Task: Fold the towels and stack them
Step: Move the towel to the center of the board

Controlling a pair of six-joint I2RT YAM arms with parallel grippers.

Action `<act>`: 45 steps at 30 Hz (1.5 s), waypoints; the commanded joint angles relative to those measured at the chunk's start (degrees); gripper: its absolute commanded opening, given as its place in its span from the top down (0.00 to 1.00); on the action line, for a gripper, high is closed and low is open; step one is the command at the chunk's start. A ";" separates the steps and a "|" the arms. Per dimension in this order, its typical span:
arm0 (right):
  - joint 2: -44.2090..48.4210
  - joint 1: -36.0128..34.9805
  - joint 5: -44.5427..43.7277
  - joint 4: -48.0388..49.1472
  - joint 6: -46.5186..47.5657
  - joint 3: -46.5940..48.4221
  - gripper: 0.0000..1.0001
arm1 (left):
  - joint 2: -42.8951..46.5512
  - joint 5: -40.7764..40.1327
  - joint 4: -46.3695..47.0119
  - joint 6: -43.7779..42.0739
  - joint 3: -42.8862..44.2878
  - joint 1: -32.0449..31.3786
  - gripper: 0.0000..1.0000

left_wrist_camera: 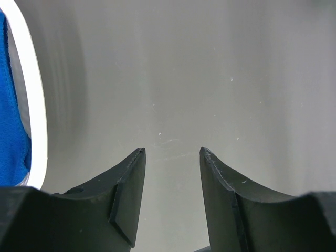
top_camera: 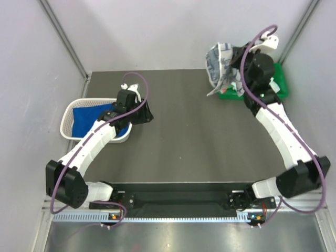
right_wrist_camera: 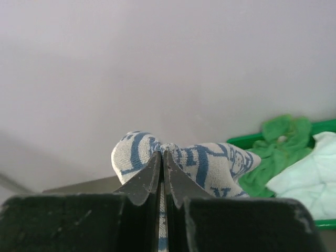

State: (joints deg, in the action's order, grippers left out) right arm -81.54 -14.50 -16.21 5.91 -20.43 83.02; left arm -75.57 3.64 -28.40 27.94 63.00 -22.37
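My right gripper is shut on the blue-grey patterned white towel, pinching a fold of it. That towel hangs lifted at the far right of the table, beside the right gripper. Behind it in the right wrist view, a bright green towel and a pale mint-white towel lie crumpled. A royal blue towel lies in the basket on the left, and its edge shows in the left wrist view. My left gripper stands open over bare table, just right of the basket, holding nothing.
The white lattice basket sits at the table's left edge; its rim is close to my left fingers. A rigid green tray stands at the far right corner, its rim behind the held towel. Walls enclose the table.
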 commanded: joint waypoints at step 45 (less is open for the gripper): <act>-32.63 -28.65 10.32 -33.33 15.68 6.54 0.57 | 12.46 -11.03 1.86 16.09 -9.22 3.82 0.51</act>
State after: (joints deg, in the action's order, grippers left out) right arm -114.06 -40.69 -6.57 -23.09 -7.66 86.30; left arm -63.53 -6.04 -24.60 43.83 53.04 -18.96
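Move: My right hand holds the patterned towel high up, and the middle of the board lies about 13 cm back, 18 cm to the left and some 42 cm below. The green bin stands roughly 16 cm ahead and 17 cm to the right, 40 cm down; in it the green cloth is about 18 cm ahead and 7 cm right, the white cloth 13 cm ahead and 19 cm right. From my left hand, the board's middle is some 17 cm right, about level in reach, and 17 cm below. I bring my right hand back and left off the bin side and down about 27 cm, swinging right again as my fingers open and let go of the towel; then I rise a little, sweep some 25 cm left and sink to the towel's far-left corner, fingers open, turning counter-clockwise and tipping down. My left hand dips and drifts right, then comes back up and left beside the basket. ##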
